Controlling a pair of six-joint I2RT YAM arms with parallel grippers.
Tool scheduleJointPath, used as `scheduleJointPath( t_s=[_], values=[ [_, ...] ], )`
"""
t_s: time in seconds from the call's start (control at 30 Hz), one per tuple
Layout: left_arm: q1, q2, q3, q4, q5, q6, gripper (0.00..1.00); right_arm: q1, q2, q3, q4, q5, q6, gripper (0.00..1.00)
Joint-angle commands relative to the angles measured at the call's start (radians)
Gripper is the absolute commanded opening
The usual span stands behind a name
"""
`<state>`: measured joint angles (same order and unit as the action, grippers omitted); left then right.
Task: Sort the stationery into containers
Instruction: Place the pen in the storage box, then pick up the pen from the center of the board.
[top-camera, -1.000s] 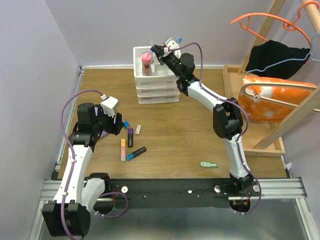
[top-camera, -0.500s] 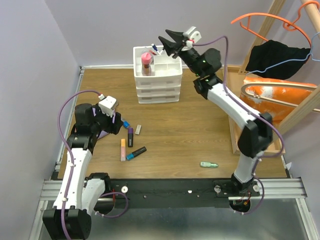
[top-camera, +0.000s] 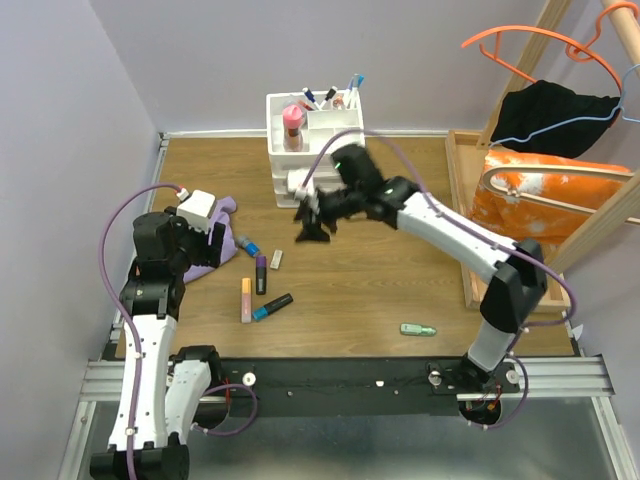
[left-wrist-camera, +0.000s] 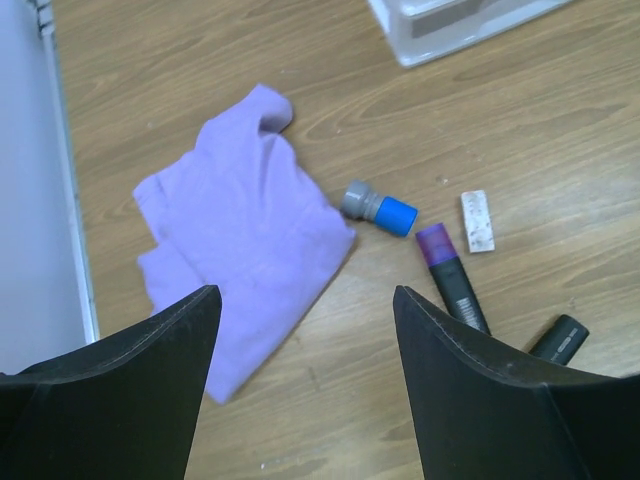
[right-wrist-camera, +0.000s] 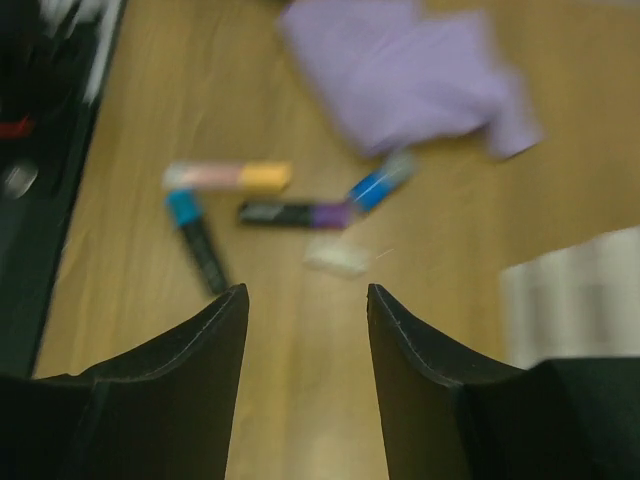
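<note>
The white drawer organiser (top-camera: 312, 160) stands at the back of the table, with several pens (top-camera: 332, 96) upright in its top compartments. Loose stationery lies left of centre: a blue-capped stub (top-camera: 249, 247) (left-wrist-camera: 380, 208), a purple-and-black marker (top-camera: 260, 273) (left-wrist-camera: 452, 278), an orange-pink highlighter (top-camera: 245, 298) (right-wrist-camera: 228, 177) and a black marker with a blue cap (top-camera: 272, 306) (right-wrist-camera: 198, 240). A green piece (top-camera: 418, 329) lies apart, near the front right. My left gripper (top-camera: 214, 243) (left-wrist-camera: 305, 292) hangs open above the cloth's edge. My right gripper (top-camera: 312, 226) (right-wrist-camera: 306, 290) is open and empty in front of the drawers.
A purple cloth (top-camera: 224, 214) (left-wrist-camera: 240, 240) lies by the left wall. A small white eraser-like block (top-camera: 276, 259) (left-wrist-camera: 478, 220) sits beside the markers. At the right stands a wooden tray-frame (top-camera: 465, 170) with an orange bag (top-camera: 550, 205), and hangers above it.
My right arm has swung down from above the organiser's top to well above the table in front of the drawers, and its jaws have opened. My left arm drew back leftward, uncovering the cloth.
</note>
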<state>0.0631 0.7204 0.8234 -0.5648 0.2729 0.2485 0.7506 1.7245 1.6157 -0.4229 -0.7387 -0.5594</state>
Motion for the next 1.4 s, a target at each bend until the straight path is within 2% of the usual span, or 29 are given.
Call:
scheduleJointPath(
  t_s=[0.0, 0.17, 0.37, 0.63, 1.0, 1.07, 1.1, 1.13, 1.23, 1.37],
  values=[
    [0.018, -0.016, 0.022, -0.092, -0.139, -0.081, 0.79, 0.159, 0.053, -0.088, -0.362, 0.114, -0.243, 0.60],
    [0.056, 0.088, 0.111, -0.175, -0.127, -0.195, 0.79, 0.249, 0.177, 0.002, -0.381, 0.133, -0.281, 0.61],
    [0.090, 0.059, 0.106, -0.142, -0.112, -0.222, 0.79, 0.308, 0.322, 0.088, -0.384, 0.163, -0.289, 0.61],
    [0.109, 0.042, 0.118, -0.161, -0.106, -0.225, 0.80, 0.329, 0.460, 0.168, -0.353, 0.202, -0.280, 0.61],
    [0.136, 0.040, 0.103, -0.161, -0.041, -0.244, 0.79, 0.345, 0.569, 0.162, -0.205, 0.277, -0.198, 0.59],
    [0.141, 0.039, 0.097, -0.159, -0.038, -0.245, 0.79, 0.352, 0.581, 0.148, -0.179, 0.303, -0.189, 0.51],
    [0.141, 0.040, 0.097, -0.159, -0.034, -0.245, 0.80, 0.354, 0.584, 0.147, -0.177, 0.311, -0.191, 0.42],
    [0.141, 0.040, 0.098, -0.159, -0.032, -0.244, 0.80, 0.355, 0.581, 0.145, -0.183, 0.312, -0.192, 0.25],
    [0.144, 0.047, 0.106, -0.162, -0.029, -0.244, 0.80, 0.355, 0.508, 0.113, -0.220, 0.311, -0.210, 0.08],
    [0.142, 0.053, 0.103, -0.146, -0.005, -0.232, 0.80, 0.342, 0.284, 0.049, -0.287, 0.300, -0.267, 0.01]
  ],
)
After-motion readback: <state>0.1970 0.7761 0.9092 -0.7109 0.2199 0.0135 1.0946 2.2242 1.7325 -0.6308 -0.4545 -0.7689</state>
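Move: The black pen with the blue cap lies on the table some 24 cm below the right hand, about 9 cm back and 8 cm to its left. The orange-capped pen is some 6 cm left of it and 1 cm farther out, the purple-capped pen about 7 cm farther out and 3 cm left, and the white eraser 11 cm farther out and 1 cm right of it. From the left hand the black pen is some 8 cm back, 14 cm to the right and 21 cm below. The right hand swoops down and back towards the black pen with its fingers apart, then goes on down more slowly while edging left, about 24 cm lower and 10 cm back in all, as the wrist tips the fingers down by some 35 degrees; low over the table the fingers close and pinch the pen's black body from both sides, the blue cap left clear. Meanwhile the open, empty left hand draws a few centimetres left, away from the pens, and turns counter-clockwise before it settles. ##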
